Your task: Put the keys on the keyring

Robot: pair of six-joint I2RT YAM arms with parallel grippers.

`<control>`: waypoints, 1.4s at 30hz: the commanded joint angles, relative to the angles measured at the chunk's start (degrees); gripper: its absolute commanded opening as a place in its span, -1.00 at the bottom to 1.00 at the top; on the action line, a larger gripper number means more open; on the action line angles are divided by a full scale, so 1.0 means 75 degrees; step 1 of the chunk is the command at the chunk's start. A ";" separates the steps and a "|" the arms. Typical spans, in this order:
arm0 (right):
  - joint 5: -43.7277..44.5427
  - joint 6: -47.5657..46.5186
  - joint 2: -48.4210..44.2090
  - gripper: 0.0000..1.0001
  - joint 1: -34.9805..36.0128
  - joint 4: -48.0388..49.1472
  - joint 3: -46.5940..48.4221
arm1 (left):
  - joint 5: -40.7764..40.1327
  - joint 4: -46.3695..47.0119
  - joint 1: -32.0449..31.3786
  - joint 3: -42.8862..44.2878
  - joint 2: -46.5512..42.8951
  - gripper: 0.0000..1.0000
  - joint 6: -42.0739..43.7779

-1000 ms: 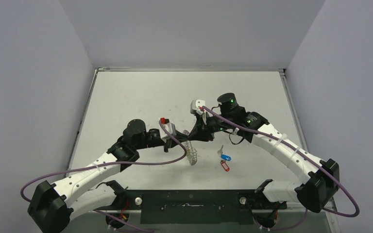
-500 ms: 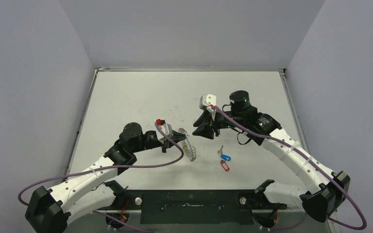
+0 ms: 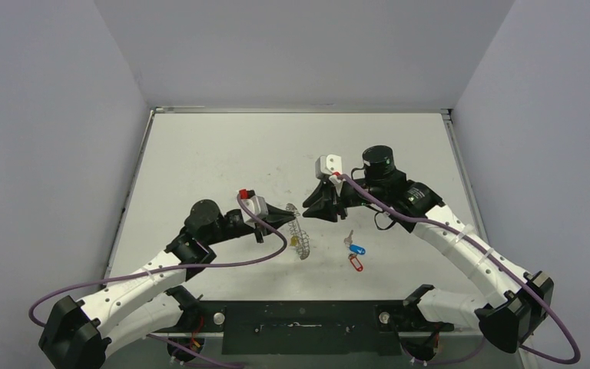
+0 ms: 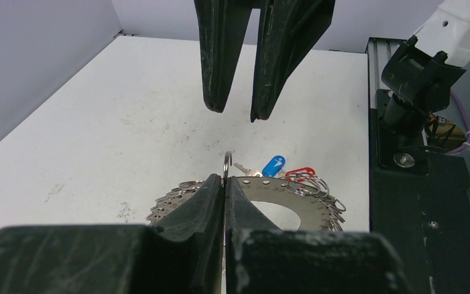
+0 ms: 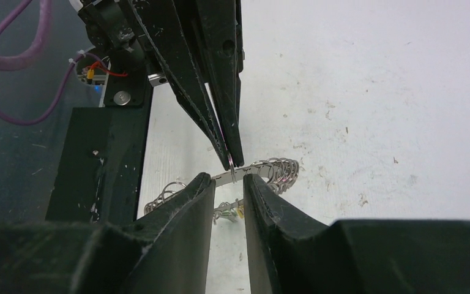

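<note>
My left gripper [image 3: 295, 216] is shut on one small wire loop [image 4: 227, 165] of the keyring [image 3: 302, 241], a flat grey ring edged with loops that hangs tilted below its fingers [image 4: 211, 196]. The right gripper [image 3: 306, 209] faces it tip to tip, open with a narrow gap and nothing held. In the right wrist view the keyring [image 5: 273, 169] and the left gripper [image 5: 232, 158] sit just beyond the right gripper [image 5: 228, 178]. Two keys lie on the table to the right of the ring, one with a blue tag [image 3: 358, 250], one with a red tag [image 3: 356, 264].
A small yellow tag dangles from the keyring's underside. The black mounting plate [image 3: 299, 327] and arm bases line the table's near edge. Grey walls enclose the white table [image 3: 223, 154] on three sides.
The right gripper has opened and risen a little, away from the left gripper's tip. The left arm has drawn slightly left and nearer, still holding the keyring.
</note>
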 commanded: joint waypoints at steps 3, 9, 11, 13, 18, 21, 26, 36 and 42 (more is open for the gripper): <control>-0.0120 0.0039 0.0188 -0.49 0.0049 0.0513 -0.0019 | -0.0090 0.0938 -0.0026 0.0111 -0.0130 -1.00 -0.0251; 0.0819 0.0658 0.0074 -0.32 0.0025 0.0659 -0.0177 | -0.0361 0.0292 -0.0031 0.0131 -0.0224 -1.00 -0.0250; 0.1008 0.0905 -0.0060 -0.29 0.0013 0.0921 -0.0368 | -0.0465 0.0033 -0.0034 0.0076 -0.0359 -1.00 -0.0250; 0.1273 0.1213 -0.0206 -0.24 0.0013 0.1270 -0.0606 | -0.0559 -0.0372 -0.0030 0.0063 -0.0588 -1.00 -0.0213; 0.2365 0.1811 -0.0642 0.02 0.0001 0.1944 -0.1138 | -0.1147 -0.2559 -0.0033 0.0317 -0.1499 -1.00 0.0207; 0.3037 0.2059 -0.0915 0.20 -0.0017 0.2228 -0.1410 | -0.1647 -0.3927 -0.0037 0.0589 -0.2010 -1.00 0.0514; 0.4345 0.2998 -0.1179 0.47 -0.0063 0.2448 -0.1703 | -0.1785 -0.5244 -0.0030 0.1123 -0.1890 -1.00 0.0966; 0.5181 0.4471 -0.1080 0.67 -0.0186 0.1914 -0.1742 | -0.1324 -0.3297 -0.0036 0.1237 0.0455 -1.00 0.0863; 0.5869 0.4854 -0.1377 0.72 -0.0221 0.1809 -0.1985 | -0.1215 -0.1691 -0.0047 0.1516 0.2402 -1.00 0.0453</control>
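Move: The left hand pinches a small ring on the rim of the keyring disc, whose middle hangs about 8 cm straight below it. The bare table spot for the disc is about 4 cm ahead, 5 cm left and 24 cm down. From the right hand, the blue-tagged key lies about 8 cm ahead, 14 cm right and 28 cm down, the red-tagged key 6 cm nearer the base than the blue-tagged one, and the disc 2 cm ahead, 3 cm left and 11 cm down. Keeping its pinch on the small ring, the left hand swings nearly 6 cm left, away from the right hand, then sinks to about 10 cm below its start while easing forward and partly back to the right, its fingers tipping down some 25 degrees to bring the disc low over the table. The right hand, holding nothing, draws off the disc about 8 cm forward with some drift to the right and down, coming nearer the blue-tagged key, its wrist swinging 45 degrees clockwise and its fingers spreading from partly to widely open. ##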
